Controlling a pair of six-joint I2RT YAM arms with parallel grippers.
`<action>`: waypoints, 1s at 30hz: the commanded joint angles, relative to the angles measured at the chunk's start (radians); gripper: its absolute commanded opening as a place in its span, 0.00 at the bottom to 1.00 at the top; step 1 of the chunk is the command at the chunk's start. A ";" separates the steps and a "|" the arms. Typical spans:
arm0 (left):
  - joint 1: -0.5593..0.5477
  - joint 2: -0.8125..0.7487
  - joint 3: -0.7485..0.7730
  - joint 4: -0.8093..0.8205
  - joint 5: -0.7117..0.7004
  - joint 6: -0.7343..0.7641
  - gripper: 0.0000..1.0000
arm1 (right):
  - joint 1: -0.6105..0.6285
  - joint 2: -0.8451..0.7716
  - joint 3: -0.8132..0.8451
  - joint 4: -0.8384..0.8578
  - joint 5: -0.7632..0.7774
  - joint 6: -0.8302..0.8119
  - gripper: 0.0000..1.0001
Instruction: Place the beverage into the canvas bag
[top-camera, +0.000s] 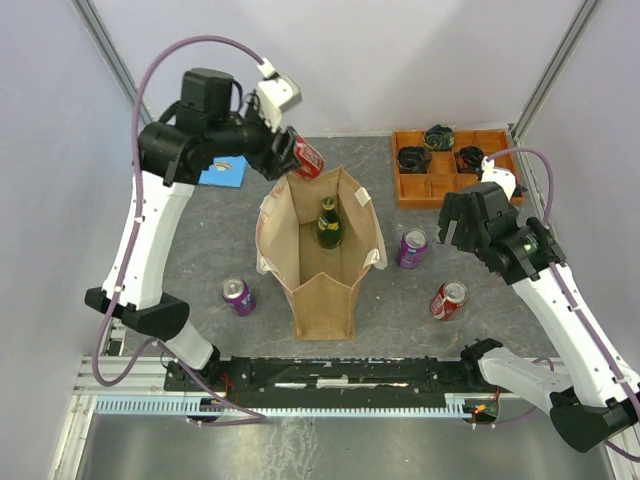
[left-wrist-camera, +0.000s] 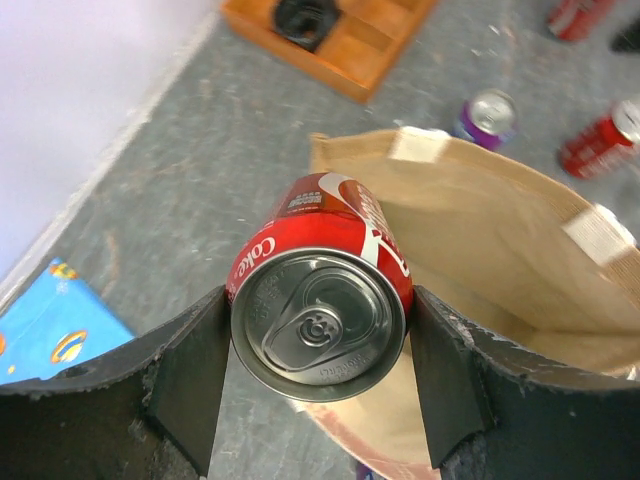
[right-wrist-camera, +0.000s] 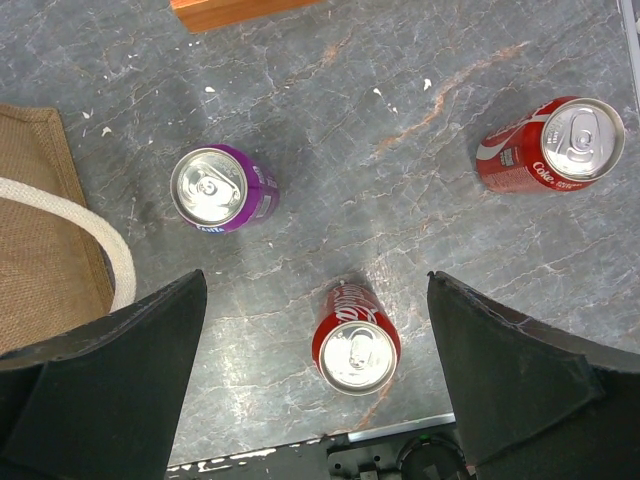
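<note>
My left gripper (top-camera: 298, 152) is shut on a red Coke can (top-camera: 307, 158), held in the air over the far rim of the canvas bag (top-camera: 322, 290). In the left wrist view the can (left-wrist-camera: 330, 215) sits between both fingers (left-wrist-camera: 190, 370), with the open tan bag (left-wrist-camera: 500, 240) just below and to the right. The bag stands upright and open, with a green bottle (top-camera: 329, 225) inside. My right gripper (top-camera: 452, 215) is open and empty, hovering right of the bag. In its wrist view, the right gripper (right-wrist-camera: 315, 285) is above a standing red can (right-wrist-camera: 355, 350).
A purple can (top-camera: 412, 248) and a red can (top-camera: 448, 300) stand right of the bag, and a purple can (top-camera: 238, 296) stands to its left. A second red can (right-wrist-camera: 555, 145) shows in the right wrist view. An orange tray (top-camera: 480, 185) is at the back right and a blue card (top-camera: 222, 172) at the back left.
</note>
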 joint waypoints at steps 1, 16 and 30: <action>-0.068 -0.031 -0.079 -0.004 0.033 0.147 0.03 | -0.004 -0.031 0.010 0.022 0.017 -0.005 0.99; -0.123 -0.001 -0.578 0.243 0.020 0.181 0.03 | -0.004 -0.047 0.001 0.009 0.039 0.017 0.99; -0.143 0.100 -0.797 0.551 -0.195 0.159 0.03 | -0.004 -0.076 0.007 -0.032 0.070 0.022 0.99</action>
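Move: The canvas bag gapes below the left hand, which already holds the red can: its middle is about 3 cm back, 8 cm right and 29 cm down. Inside it stands the green bottle, some 3 cm ahead, 9 cm right and 31 cm down. On the table, a purple can lies roughly 15 cm back and 11 cm left. From the right hand the bag is about 6 cm ahead and 25 cm left. The left hand lowers the held red can about 28 cm into the bag, tipping some 30 degrees steeper. ##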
